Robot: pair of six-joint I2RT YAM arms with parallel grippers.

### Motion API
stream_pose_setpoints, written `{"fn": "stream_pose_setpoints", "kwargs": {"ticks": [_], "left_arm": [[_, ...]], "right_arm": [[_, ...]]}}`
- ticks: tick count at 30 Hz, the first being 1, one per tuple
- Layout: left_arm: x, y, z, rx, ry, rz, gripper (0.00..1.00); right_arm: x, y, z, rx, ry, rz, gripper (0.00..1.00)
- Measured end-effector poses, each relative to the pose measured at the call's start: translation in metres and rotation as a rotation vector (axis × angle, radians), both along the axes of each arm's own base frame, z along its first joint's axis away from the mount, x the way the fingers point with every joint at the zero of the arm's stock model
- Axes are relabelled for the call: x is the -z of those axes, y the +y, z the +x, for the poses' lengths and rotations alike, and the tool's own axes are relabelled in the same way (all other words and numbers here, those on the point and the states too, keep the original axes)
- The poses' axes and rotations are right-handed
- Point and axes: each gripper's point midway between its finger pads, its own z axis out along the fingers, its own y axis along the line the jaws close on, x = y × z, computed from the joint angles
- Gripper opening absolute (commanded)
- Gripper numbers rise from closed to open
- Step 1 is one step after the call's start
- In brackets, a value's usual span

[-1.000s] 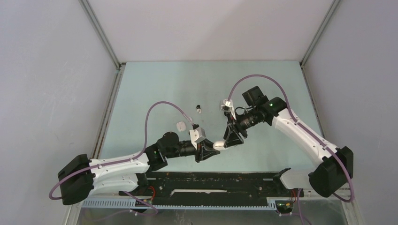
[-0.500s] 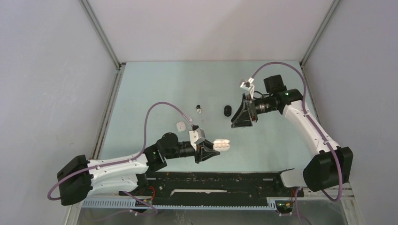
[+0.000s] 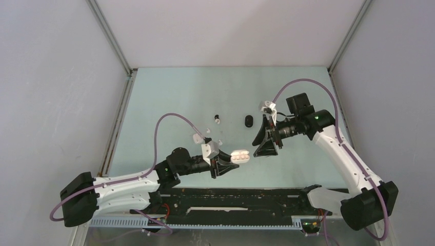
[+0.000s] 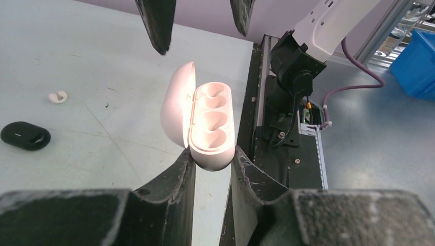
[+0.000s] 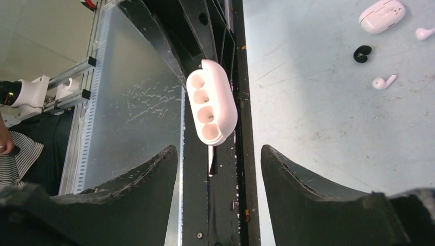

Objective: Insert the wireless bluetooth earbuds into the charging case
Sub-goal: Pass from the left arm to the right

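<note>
My left gripper [image 3: 232, 162] is shut on the base of an open white charging case [image 3: 240, 156] and holds it above the table. In the left wrist view the case [image 4: 211, 125] shows empty sockets, with its lid [image 4: 177, 102] swung left. My right gripper [image 3: 256, 147] is open and empty just right of the case; the case [image 5: 211, 101] hangs ahead of its jaws [image 5: 219, 154]. Loose earbuds lie on the table: two white ones [image 5: 383, 82] [image 5: 424, 33] and a black one [image 5: 362, 53]. One white bud [image 4: 58, 96] also shows in the left wrist view.
A closed black case [image 3: 249, 121] lies behind the grippers; it also shows in the left wrist view [image 4: 25, 136]. A closed white case [image 3: 197, 137] lies left of the held case. A tiny bud [image 3: 217, 121] lies farther back. A black rail [image 3: 231, 197] runs along the near edge.
The right gripper let go of the case, swung back and right, then came nearer again with its jaws open. The case lid now stands open. The left gripper shifted slightly with the case.
</note>
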Motion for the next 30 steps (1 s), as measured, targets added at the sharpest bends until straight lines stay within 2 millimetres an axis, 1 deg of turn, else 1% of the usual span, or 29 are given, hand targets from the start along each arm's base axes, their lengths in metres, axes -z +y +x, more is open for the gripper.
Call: {"fn": "stream_pose_setpoints", "kwargs": {"ticks": [2, 6, 10, 17, 22, 28, 30], "left_arm": [[-0.004, 0.001, 0.0, -0.004, -0.009, -0.018, 0.0], [-0.013, 0.001, 0.001, -0.007, -0.026, -0.05, 0.0], [-0.017, 0.001, 0.002, -0.014, -0.033, -0.065, 0.0], [-0.022, -0.001, 0.004, -0.021, -0.027, -0.091, 0.0], [-0.027, -0.005, 0.005, -0.02, -0.015, -0.124, 0.0], [-0.024, -0.009, 0.007, -0.02, 0.017, -0.132, 0.0], [-0.025, -0.01, 0.006, -0.02, 0.024, -0.138, 0.0]], "right_arm": [[0.004, 0.001, -0.004, -0.01, -0.002, -0.01, 0.64], [0.01, 0.004, -0.003, -0.018, 0.011, -0.021, 0.63], [0.015, 0.008, -0.004, -0.039, 0.025, -0.026, 0.63], [0.016, 0.016, -0.014, -0.095, 0.027, -0.02, 0.58], [0.014, 0.018, -0.019, -0.12, 0.025, -0.004, 0.47], [0.011, 0.019, -0.021, -0.134, 0.03, 0.018, 0.31], [0.011, 0.019, -0.021, -0.135, 0.029, 0.02, 0.27]]}}
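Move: The left hand still pinches one end of the open white earbud case, its middle about 3 cm to that hand's right and 1 cm ahead; the empty right gripper waits some 9 cm right, 4 cm ahead and 4 cm above the left hand. From the right hand, the held case lies about 5 cm left, 3 cm back and 4 cm below; on the table roughly 22 cm down, the black case is 10 cm ahead and 1 cm left, a loose white earbud 13 cm left and level. The right hand, fingers open, eases down a little, then left and back towards the free end of the open white case, about 3 cm in all, and once it straddles that end closes its fingers to pinch it across lid and body. Meanwhile the left hand keeps its grip on the other end and lifts the case some 2.5 cm to meet it, its fingertips tilting up by about 10 degrees, then edges 1 cm to the right. ##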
